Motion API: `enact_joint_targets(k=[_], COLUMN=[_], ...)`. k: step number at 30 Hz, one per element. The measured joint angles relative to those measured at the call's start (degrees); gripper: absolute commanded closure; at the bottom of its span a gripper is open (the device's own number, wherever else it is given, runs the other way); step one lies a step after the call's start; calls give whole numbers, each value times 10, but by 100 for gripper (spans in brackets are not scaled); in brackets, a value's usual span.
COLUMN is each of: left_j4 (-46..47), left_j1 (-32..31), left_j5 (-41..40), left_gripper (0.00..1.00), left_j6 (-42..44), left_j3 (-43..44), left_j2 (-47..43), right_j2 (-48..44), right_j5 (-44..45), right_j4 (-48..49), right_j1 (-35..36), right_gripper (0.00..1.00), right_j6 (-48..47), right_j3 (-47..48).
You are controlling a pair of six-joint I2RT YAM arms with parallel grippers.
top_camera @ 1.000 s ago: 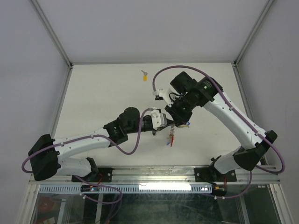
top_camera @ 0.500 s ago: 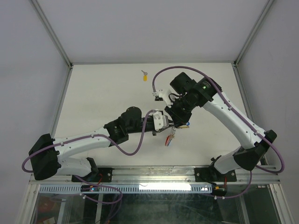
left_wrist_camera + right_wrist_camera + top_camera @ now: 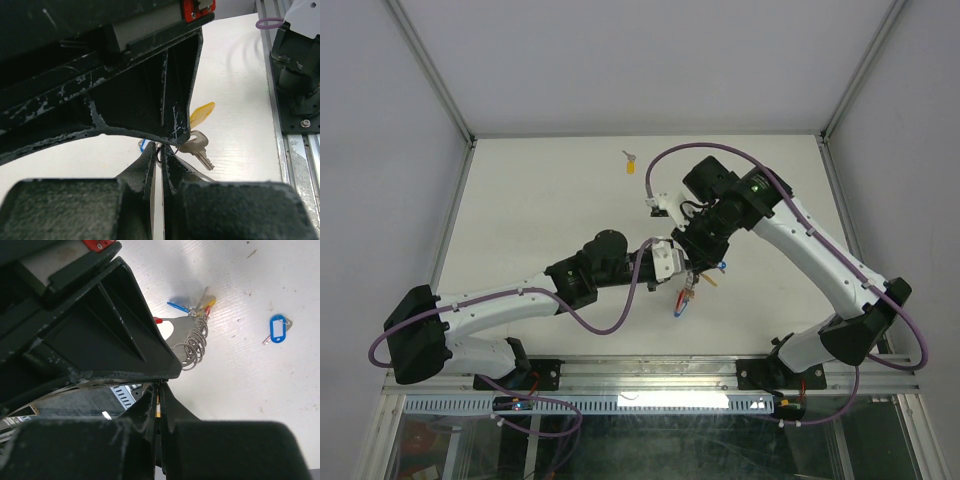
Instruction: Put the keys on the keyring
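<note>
The keyring (image 3: pixel 193 344), a cluster of thin silver wire rings with red, blue and yellow bits, hangs between the two grippers above the table and shows in the top view as the keyring (image 3: pixel 682 298). My left gripper (image 3: pixel 161 154) is shut on a thin wire ring of it. Tip to tip with it, my right gripper (image 3: pixel 159 392) is shut on a thin wire ring of the keyring. A yellow tag (image 3: pixel 202 114) sticks out by a silver key (image 3: pixel 196 146). A blue-tagged key (image 3: pixel 277 329) lies on the table. Both grippers (image 3: pixel 678 272) (image 3: pixel 698 268) meet at mid-table.
A yellow-tagged key (image 3: pixel 630 163) lies alone near the far edge of the white table (image 3: pixel 540 200). Metal frame posts stand at the far corners. The right arm's base (image 3: pixel 300 75) and the rail run along the near edge.
The left gripper opened briefly and shut again. The hanging keyring swung a little lower and left. The right gripper stayed shut.
</note>
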Motion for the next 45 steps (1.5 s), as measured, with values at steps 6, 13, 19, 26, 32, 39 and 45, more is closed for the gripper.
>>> enact_joint_targets(k=[6,13,19,26,32,39,45], left_j4=[0,66,113,153,194,224,235], left_j1=[-3,-4,-3,-3,-4,-3,14], left_j5=[-16,-55,-85,-115,-135,-138,-114], left_gripper=[100,100,100,100,100,100,100], left_j6=[-2,-36,-74,-102,-118,-124,-134], left_j3=[-7,-68,-110,-142,-172,-190,-202], left_j2=[-2,-30,-43,-56,-70,-83,-99], right_j2=[-13,-74,-127,-216,-322,-390,-367], right_j5=[2,-11,-11,51,97,85,35], right_j4=[27,139,247,404,510,563,577], right_j1=[0,0,0,-3,-4,-5,-13], right_gripper=[95,62,55,55,60,46,51], right_j6=[7,49,129,256,303,306,294], right_j3=[-28,-112,-167,-276,-397,-421,-421])
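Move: The keyring is already pinched in my left fingertips, and my shut right fingertips meet it at the same spot, so it lies about 0 cm from either hand. From my right hand, the hanging bundle is some 8 cm lower and 3 cm back, with no sideways offset. A yellow-tagged key is roughly 4 cm right, 1 cm back and 4 cm down. The loose blue-tagged key lies on the table about 10 cm right, 4 cm ahead and 20 cm below. I open my right fingers about halfway and let go at the keyring, swing that hand forward and left about 3 cm, draw back right, rise, then turn left again, tilting its fingers from downward to mostly left. Still pinching the keyring, I carry my left hand about 5 cm left, dipping then partly rising, its fingertips coming up level and turning slightly forward. ##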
